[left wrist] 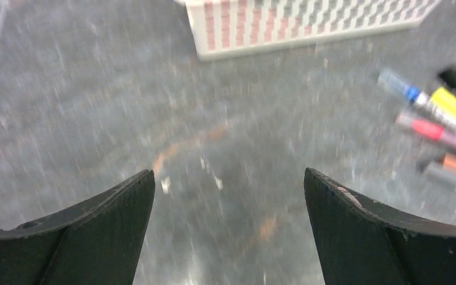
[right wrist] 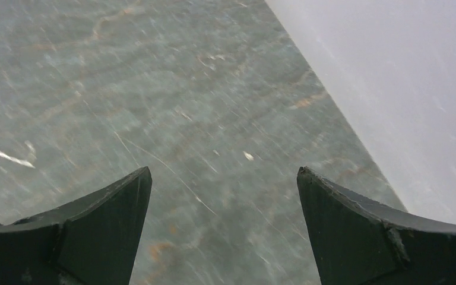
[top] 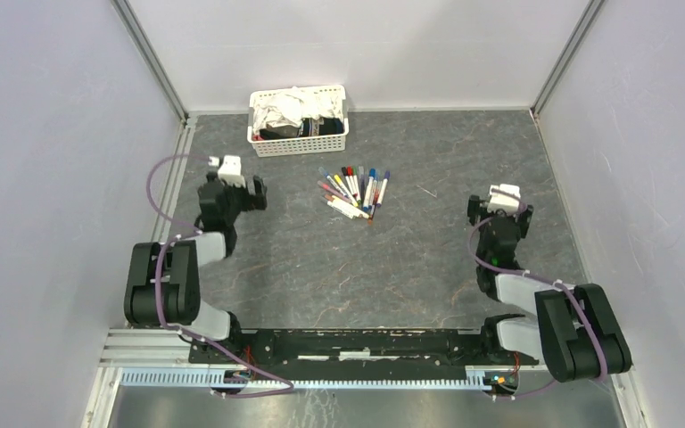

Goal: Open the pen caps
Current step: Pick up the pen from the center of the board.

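Note:
Several white-barrelled pens (top: 354, 191) lie fanned in a loose pile on the grey table, their coloured pen caps (top: 350, 169) on their ends. The left wrist view catches the pile's edge at its right, with pens (left wrist: 445, 122) and blurred caps (left wrist: 448, 102) in yellow, red and black. My left gripper (top: 248, 193) hovers to the left of the pile, open, with only bare table between its fingers (left wrist: 119, 225). My right gripper (top: 498, 207) is far to the right of the pile, open and empty, its fingers (right wrist: 113, 219) over bare table.
A white slotted basket (top: 298, 143) of cloths stands behind the pens, and its wall (left wrist: 261, 35) shows at the top of the left wrist view. Enclosure walls (right wrist: 404, 89) close in on both sides and the back.

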Controlling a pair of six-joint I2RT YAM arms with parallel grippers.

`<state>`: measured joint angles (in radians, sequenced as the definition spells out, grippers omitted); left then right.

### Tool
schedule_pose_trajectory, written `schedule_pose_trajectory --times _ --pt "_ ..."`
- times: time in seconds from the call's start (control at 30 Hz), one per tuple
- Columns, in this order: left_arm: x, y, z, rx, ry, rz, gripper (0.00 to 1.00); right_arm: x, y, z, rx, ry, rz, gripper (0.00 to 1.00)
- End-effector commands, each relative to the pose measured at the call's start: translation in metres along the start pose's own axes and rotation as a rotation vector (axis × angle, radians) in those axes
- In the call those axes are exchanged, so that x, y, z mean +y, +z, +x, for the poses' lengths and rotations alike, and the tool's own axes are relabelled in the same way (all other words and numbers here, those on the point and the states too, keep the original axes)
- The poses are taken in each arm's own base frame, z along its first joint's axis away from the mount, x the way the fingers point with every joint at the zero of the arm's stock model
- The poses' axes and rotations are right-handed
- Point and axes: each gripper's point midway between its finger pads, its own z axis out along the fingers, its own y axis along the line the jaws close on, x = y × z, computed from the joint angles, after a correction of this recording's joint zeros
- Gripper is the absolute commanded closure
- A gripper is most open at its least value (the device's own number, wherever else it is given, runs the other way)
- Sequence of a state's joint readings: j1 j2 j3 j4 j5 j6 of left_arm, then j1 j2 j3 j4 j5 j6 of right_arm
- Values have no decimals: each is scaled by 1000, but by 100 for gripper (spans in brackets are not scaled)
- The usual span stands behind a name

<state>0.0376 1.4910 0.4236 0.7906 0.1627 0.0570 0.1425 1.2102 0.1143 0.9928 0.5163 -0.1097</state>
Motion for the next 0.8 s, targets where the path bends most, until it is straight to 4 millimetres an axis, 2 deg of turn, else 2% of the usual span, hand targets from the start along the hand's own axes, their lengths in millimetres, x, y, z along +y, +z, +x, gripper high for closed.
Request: schedule_pose_trajectory --times 0.0,0.03,0.1,0.2,0.27,0.37,0.47,0.53,0.67,0.73,0.77 --pt "-3 3 -40 105 -54 92 0 11 22 -7 167 203 75 2" --pt "-4 1 -47 104 -62 110 0 15 26 -12 193 280 89 2" --pt "-7 -6 -60 111 -63 131 0 34 31 -20 254 308 14 2" --pt "-4 -13 -77 157 -69 132 0 84 33 -37 267 283 -274 2" --pt "0 -17 -80 215 -91 129 0 118 24 -54 224 284 -477 2" --pt "5 -24 -76 327 -138 139 0 167 10 -73 216 150 -610 2" --pt "17 -29 -69 375 -199 126 0 233 -20 -86 222 10 -772 12" --pt "23 -33 -63 387 -220 119 0 270 -41 -84 236 -36 -880 18" --pt "26 -44 -58 410 -194 102 0 335 -81 -82 241 -129 -1041 26" --pt "26 -50 -59 417 -176 102 0 364 -95 -80 247 -168 -1101 35" --pt "26 -53 -60 420 -169 103 0 374 -100 -72 266 -190 -1119 38"
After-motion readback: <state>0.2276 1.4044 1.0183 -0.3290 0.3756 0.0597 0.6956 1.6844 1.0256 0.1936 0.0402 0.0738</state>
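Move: Some 37 cm to the right hand's left, about 7 cm ahead and 11 cm below it, lies the middle of the pens. The purple-capped marker on their right edge is roughly 8 cm right and 2 cm farther out than that middle; the brown-capped pen lies about 2 cm left and 3 cm nearer; the basket stands some 16 cm left and 19 cm beyond the middle. From the left hand the pens are about 32 cm right, level ahead, 9 cm below. Swinging fast to its left, some 35 cm, after a short lift and about 7 cm of forward reach, the right hand comes over the pens, turning some 55 degrees counter-clockwise, tipping its fingers down and closing them by about a third. The empty left hand rises 9 cm, then eases back, left and partly down, tipping down, fingers still wide open. ##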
